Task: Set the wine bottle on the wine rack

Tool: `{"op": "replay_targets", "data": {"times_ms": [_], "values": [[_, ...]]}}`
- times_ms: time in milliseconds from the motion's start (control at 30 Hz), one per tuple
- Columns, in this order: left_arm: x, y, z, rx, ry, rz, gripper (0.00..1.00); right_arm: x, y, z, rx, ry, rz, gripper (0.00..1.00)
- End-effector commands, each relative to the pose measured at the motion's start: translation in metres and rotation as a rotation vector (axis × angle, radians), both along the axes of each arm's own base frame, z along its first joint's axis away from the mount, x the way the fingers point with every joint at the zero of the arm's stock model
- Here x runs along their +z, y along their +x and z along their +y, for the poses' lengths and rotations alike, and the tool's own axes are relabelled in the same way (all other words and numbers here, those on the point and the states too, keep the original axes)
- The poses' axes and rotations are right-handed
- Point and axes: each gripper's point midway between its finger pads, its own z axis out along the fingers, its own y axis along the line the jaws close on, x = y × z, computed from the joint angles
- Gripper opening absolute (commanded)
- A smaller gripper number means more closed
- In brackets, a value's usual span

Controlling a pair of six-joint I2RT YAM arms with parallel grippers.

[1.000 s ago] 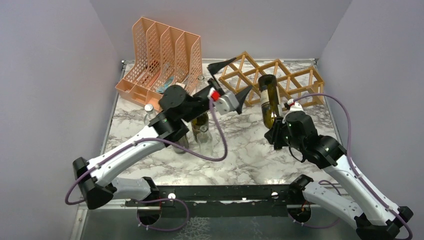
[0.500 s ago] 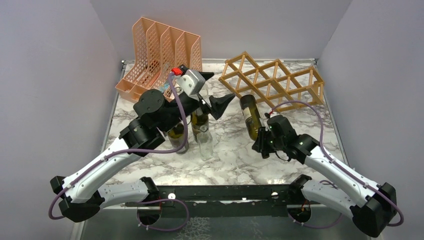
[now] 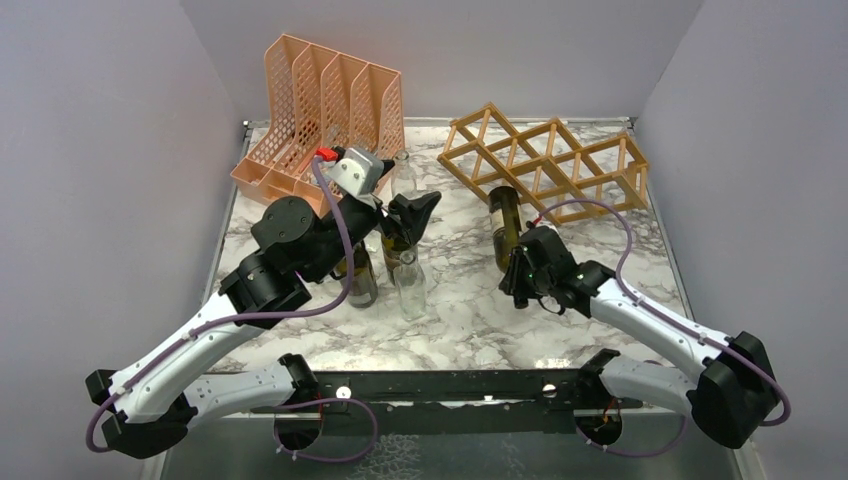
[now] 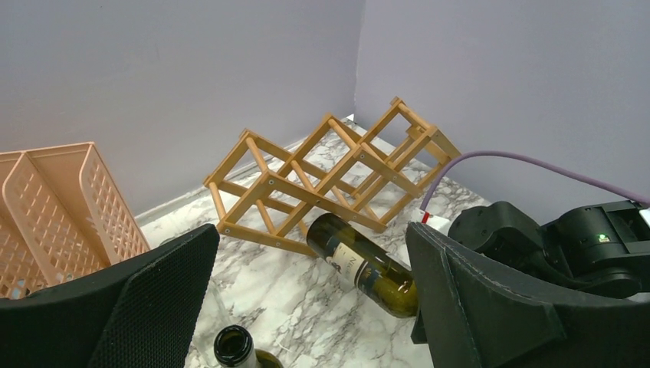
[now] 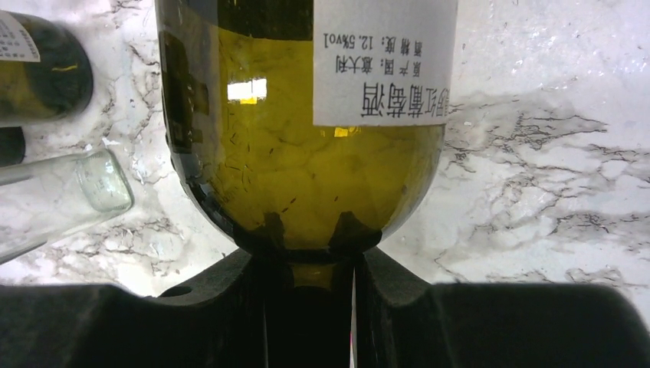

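Note:
The wine bottle [image 3: 503, 230] is dark green with a white label and lies tilted, its base pointing at the wine rack [image 3: 545, 160]. My right gripper [image 3: 520, 272] is shut on its neck; in the right wrist view the fingers [image 5: 230, 284] clamp just under the bottle's shoulder [image 5: 291, 153]. The left wrist view shows the bottle's base [image 4: 364, 264] close to the front lower slat of the tan lattice rack [image 4: 329, 172]; whether they touch I cannot tell. My left gripper [image 3: 400, 212] hangs open above a cluster of standing bottles, left of the wine bottle, with nothing between its fingers [image 4: 146, 307].
A peach mesh file organizer [image 3: 320, 110] stands at the back left. Standing bottles are grouped mid-table: a clear one [image 3: 408, 285], a green one [image 3: 358, 275] and another whose open mouth [image 4: 234, 346] is under the left gripper. Walls enclose the back and sides.
The right arm has lowered the wine bottle and laid it flatter, its base now low before the rack. The left gripper has swung left, away from the rack, to above the standing bottles.

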Motion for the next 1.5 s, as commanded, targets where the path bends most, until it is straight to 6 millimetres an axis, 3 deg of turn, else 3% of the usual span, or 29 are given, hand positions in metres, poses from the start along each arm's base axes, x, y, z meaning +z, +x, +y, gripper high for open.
{"op": "replay_targets", "data": {"times_ms": [0, 433, 833, 1000, 1467], "values": [[0.000, 0.003, 0.004, 0.029, 0.002, -0.007, 0.99, 0.032, 0.047, 0.009, -0.119, 0.072, -0.194, 0.01], [0.002, -0.001, 0.002, 0.008, -0.020, -0.027, 0.99, 0.040, 0.090, 0.020, -0.226, 0.097, -0.277, 0.01], [0.005, -0.007, 0.009, 0.000, -0.037, -0.026, 0.99, 0.035, 0.121, 0.033, -0.305, 0.073, -0.246, 0.01], [0.004, -0.009, 0.010, -0.003, -0.036, -0.024, 0.99, 0.031, 0.137, 0.026, -0.337, 0.047, -0.216, 0.01], [0.005, -0.014, 0.012, -0.024, -0.023, -0.036, 0.99, 0.029, 0.185, 0.028, -0.174, 0.044, -0.207, 0.01]]}}
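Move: The right hand holds the wine bottle by its neck, base forward. The rack's slot that it is meant for lies about 27 cm ahead, 2 cm to the left, at roughly hand height. A clear bottle stands about 25 cm ahead and 28 cm left; a green bottle stands 9 cm ahead and 30 cm left. From the left hand, the slot is some 28 cm ahead, 26 cm to the right and 36 cm below. Keeping its pinch on the wine bottle's neck, the right hand pushes the bottle base-first into the wine rack's slot, forward about 14 cm. It sinks a centimetre or two at the start, then runs nearly level, turning some 15 degrees clockwise on the way to line the bottle up. ##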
